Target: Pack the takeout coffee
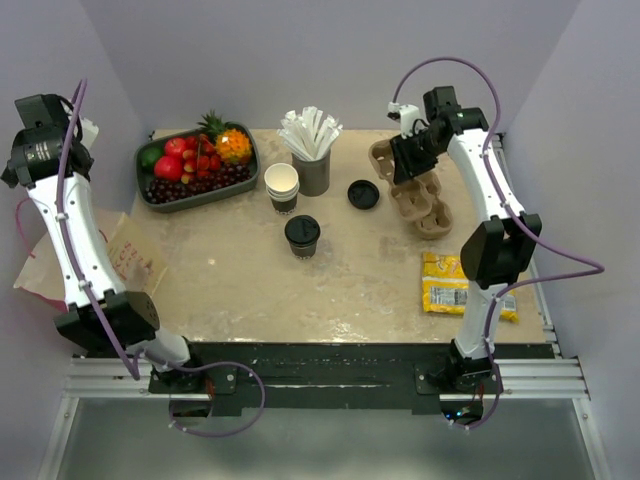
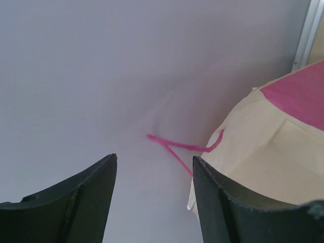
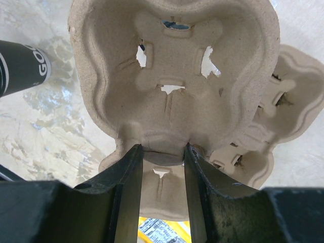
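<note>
The takeout coffee, a dark-brown cup with a black lid, stands upright mid-table, apart from both grippers. At the back right my right gripper is shut on the centre ridge of a pulp cup carrier, its fingertips pinching the ridge from both sides. More carriers lie under it. My left gripper is open and holds nothing. It is raised at the far left and faces the wall, with the paper bag and its pink handle just to its right.
Behind the coffee stand a stack of white-rimmed cups, a grey straw holder and a loose black lid. A fruit tray sits back left, a yellow packet front right. A dark cup side shows in the right wrist view.
</note>
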Action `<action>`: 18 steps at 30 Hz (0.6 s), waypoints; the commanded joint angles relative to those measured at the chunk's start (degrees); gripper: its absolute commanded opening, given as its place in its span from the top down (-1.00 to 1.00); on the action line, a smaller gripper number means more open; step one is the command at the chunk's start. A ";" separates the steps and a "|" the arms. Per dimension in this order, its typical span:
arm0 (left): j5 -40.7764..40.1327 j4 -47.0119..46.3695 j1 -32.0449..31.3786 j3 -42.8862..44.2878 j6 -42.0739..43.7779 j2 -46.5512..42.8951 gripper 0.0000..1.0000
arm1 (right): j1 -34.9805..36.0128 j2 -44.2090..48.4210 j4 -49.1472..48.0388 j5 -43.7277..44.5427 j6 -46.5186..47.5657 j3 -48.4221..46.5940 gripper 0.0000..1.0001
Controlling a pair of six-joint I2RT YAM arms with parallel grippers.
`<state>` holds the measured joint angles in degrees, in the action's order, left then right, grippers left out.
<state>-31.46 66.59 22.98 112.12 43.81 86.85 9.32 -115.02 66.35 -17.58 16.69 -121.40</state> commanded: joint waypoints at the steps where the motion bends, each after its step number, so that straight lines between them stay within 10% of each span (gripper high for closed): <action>1: 2.46 5.21 1.89 3.28 0.31 2.17 -0.30 | -0.45 2.78 -0.52 -2.45 -0.17 1.96 1.00; 18: 3.86 8.39 3.91 -12.71 -6.46 0.51 -0.29 | 0.52 1.29 -0.96 -3.16 -0.25 1.87 1.00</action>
<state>-27.40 74.94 25.85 99.92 40.45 88.14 9.15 -115.02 66.32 -19.11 16.69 -118.58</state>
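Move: The paper bag's outer handle is roughly 4 cm back, 1 cm right and 13 cm below the left hand; its inner handle is about 9 cm back, 8 cm right and 15 cm below the hand. The fruit tray sits some 25 cm ahead, 27 cm right and 32 cm down. From the right hand, which already holds the cup carrier, the outer handle is about 21 cm back, 85 cm left and 4 cm up. Bring the open left gripper down about 10 cm onto the outer-handle side of the paper bag, easing back some 3 cm in the later part, and tip the fingers about 20 degrees more steeply down. Leave the fingers open as they meet the bag's upper edge by the handle. Keep the right hand's pinch on the cup carrier, letting it settle only a centimetre or two. ##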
